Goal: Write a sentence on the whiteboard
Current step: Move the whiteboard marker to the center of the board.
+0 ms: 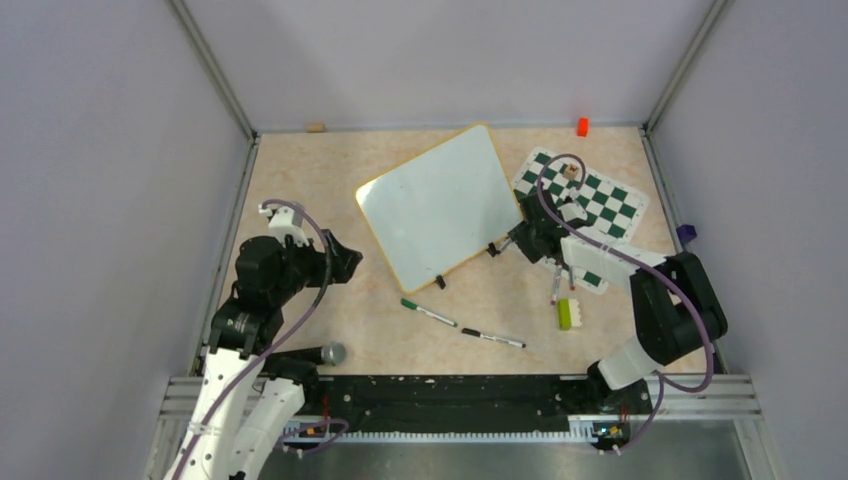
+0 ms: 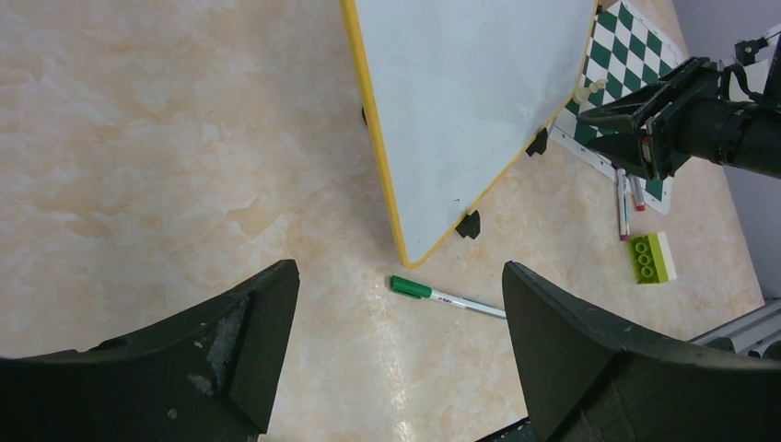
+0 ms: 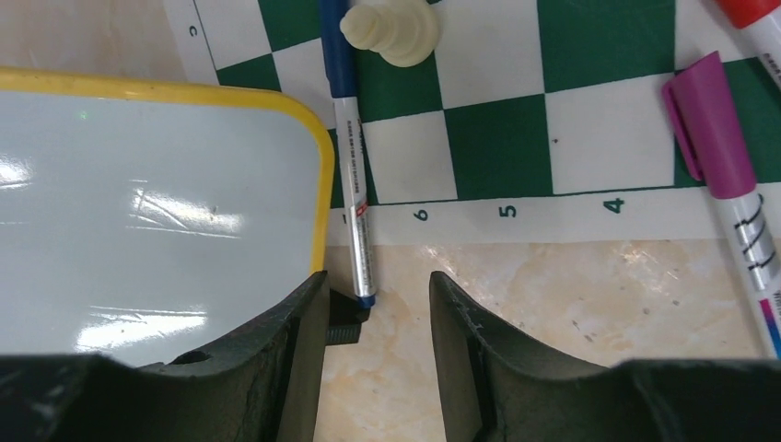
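The whiteboard (image 1: 440, 205) lies tilted at mid-table, white with a yellow rim; its face (image 2: 470, 101) is bare, and no sentence is in view. My right gripper (image 1: 520, 238) hovers low at the board's right corner (image 3: 157, 203), open (image 3: 376, 276). A blue-capped marker (image 3: 350, 157) lies along the board's rim, its tail end just inside the fingertips, nearer the left finger and not gripped. My left gripper (image 1: 345, 262) is open (image 2: 401, 267) left of the board, holding nothing, with a green-capped marker (image 2: 447, 296) on the table beyond it.
A green-and-white chessboard (image 1: 600, 200) lies right of the whiteboard, carrying a pale pawn (image 3: 391, 28) and a purple marker (image 3: 728, 193). The green marker (image 1: 428, 313), a black marker (image 1: 493, 338) and a green brick (image 1: 564, 314) lie nearer. A microphone (image 1: 325, 354) rests front left.
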`<act>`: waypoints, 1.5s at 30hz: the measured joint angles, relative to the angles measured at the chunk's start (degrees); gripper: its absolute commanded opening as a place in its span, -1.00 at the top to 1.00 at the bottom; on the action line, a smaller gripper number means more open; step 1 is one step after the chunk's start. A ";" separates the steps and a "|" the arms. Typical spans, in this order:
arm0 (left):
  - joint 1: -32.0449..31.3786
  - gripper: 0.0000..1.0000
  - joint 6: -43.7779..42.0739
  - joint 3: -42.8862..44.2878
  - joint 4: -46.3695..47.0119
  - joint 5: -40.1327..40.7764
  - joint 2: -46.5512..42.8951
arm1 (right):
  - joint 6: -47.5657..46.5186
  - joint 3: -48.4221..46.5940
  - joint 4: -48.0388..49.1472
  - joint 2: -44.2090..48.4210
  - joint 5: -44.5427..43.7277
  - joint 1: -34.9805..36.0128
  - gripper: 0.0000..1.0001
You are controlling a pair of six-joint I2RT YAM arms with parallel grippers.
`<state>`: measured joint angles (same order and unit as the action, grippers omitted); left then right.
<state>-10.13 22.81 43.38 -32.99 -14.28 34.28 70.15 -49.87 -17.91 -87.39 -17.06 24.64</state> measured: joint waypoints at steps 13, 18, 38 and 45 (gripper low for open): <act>0.02 -0.72 0.24 -0.11 0.02 0.20 -0.81 | 2.51 -3.15 -0.39 -6.43 -0.28 0.98 0.28; 0.02 -0.72 0.48 -0.35 0.04 0.20 -0.81 | 2.56 -4.90 -0.28 -8.83 -0.20 1.14 0.28; 0.02 -0.72 0.87 -0.44 0.04 0.46 -0.81 | 2.75 -12.41 -5.68 -15.21 -1.49 1.64 0.93; 0.02 -0.72 0.83 -0.44 0.00 1.88 -1.18 | 1.79 -12.74 -6.12 -15.15 -1.77 1.81 1.00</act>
<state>-10.11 23.64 42.94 -32.99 -12.40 33.10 71.94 -62.61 -24.03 -102.54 -18.83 26.46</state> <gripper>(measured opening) 0.861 0.030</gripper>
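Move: The blue whiteboard marker has its middle about 6 cm ahead of the right hand, 1 cm to the right and 4 cm below. The black clip by its near end is some 2 cm ahead and 5 cm left of the hand; the cream pawn stands about 7 cm ahead and 5 cm right. The whiteboard's centre is roughly 11 cm ahead and 17 cm left. From the left hand, that marker lies about 8 cm ahead, 35 cm right and 20 cm lower. The blue marker's white near end, beside the clip, is what the right hand comes down on: it eases forward and left, sinks, then creeps a little farther forward, about 5 cm in all, the fingers tipping slightly steeper. The half-open fingers narrow on the way, then shut and pinch the barrel near its end. ##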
